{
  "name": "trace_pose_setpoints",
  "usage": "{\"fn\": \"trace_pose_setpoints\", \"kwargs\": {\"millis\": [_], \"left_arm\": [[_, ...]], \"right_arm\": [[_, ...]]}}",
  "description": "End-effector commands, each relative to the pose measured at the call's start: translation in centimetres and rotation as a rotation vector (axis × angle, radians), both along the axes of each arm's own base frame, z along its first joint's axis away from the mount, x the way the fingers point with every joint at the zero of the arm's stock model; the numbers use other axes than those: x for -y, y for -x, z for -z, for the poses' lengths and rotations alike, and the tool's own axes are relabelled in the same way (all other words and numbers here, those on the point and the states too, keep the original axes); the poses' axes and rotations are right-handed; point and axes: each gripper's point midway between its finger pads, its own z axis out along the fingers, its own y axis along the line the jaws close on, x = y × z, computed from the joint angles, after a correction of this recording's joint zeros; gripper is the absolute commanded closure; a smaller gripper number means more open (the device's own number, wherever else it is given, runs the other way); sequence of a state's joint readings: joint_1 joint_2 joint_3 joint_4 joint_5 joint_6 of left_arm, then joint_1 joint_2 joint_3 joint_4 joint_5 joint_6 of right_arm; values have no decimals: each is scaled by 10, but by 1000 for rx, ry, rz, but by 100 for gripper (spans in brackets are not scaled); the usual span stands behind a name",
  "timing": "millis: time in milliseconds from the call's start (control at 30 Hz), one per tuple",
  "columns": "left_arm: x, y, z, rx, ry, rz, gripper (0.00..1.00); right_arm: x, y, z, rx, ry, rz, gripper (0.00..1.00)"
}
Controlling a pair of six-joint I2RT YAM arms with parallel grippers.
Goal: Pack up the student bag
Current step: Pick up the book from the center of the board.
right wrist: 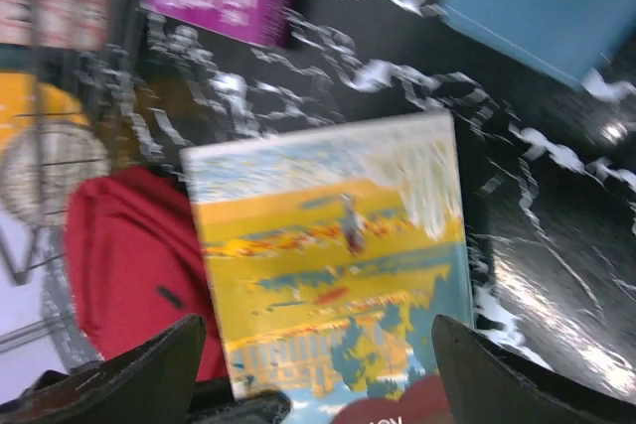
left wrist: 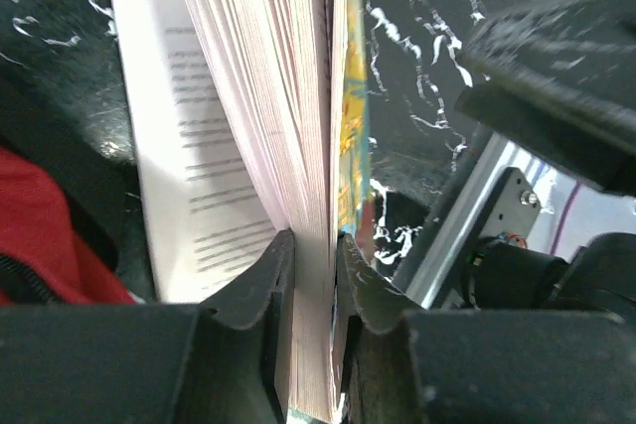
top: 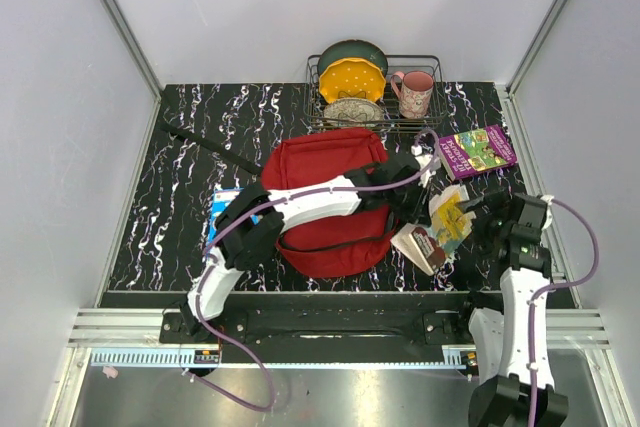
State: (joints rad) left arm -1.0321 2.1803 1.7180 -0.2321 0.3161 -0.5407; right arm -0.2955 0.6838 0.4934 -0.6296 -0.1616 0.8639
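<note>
The student bag (top: pixel 330 202) is a red backpack lying mid-table, and its red fabric shows at the left of the right wrist view (right wrist: pixel 119 255). My left arm reaches over it to the right. My left gripper (left wrist: pixel 313 245) is shut on a yellow-covered book (left wrist: pixel 348 126), clamping the cover and a sheaf of pages while the other pages fan open. That book (top: pixel 450 217) stands tilted just right of the bag. My right gripper (right wrist: pixel 318 354) is open, facing the book's yellow cover (right wrist: pixel 328 255) without touching it. In the top view it (top: pixel 482 212) is right of the book.
The brown-and-white part of the yellow-covered book (top: pixel 420 247) is at the bag's right front corner. A purple book (top: pixel 477 150) lies at the back right and a blue one (top: pixel 222 209) left of the bag. A wire rack (top: pixel 375 97) with plates and a pink mug (top: pixel 415 92) stands behind.
</note>
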Motion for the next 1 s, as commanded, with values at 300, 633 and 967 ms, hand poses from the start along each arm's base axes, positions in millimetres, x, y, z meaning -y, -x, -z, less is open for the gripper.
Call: {"fn": "trace_pose_setpoints", "kwargs": {"millis": [300,633,967], "left_arm": [[-57,-38,-225,300,359,-114,100],[-96,-26,-248,321,426,-132,100],[-120,-16,-273,361,492,-167,100]], "right_arm": [[-21,-14,-114,270,58,-199,0],[-84,-17,-179,590,-170,-512,0],[-102,-15,-152,573,-351,-604,0]]}}
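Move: The left hand already pinches the book. The red bag's middle lies about 19 cm to its left, 5 cm ahead and 4 cm below. The purple book is some 17 cm ahead and 16 cm right, 8 cm lower. From the empty right hand, the held book's middle is roughly 10 cm left, level fore and aft and 2 cm lower; the blue wallet lies some 9 cm right, 3 cm ahead and 8 cm below. Keeping its pinch on the page block, the left hand carries the book some 18 cm up and 11 cm left to above the bag's right side, tipping it about 15 degrees. The right hand, jaws still wide open, follows up about 14 cm and then left 9 cm, swinging counter-clockwise and tilting its fingers upward, ending close beside the cover. ##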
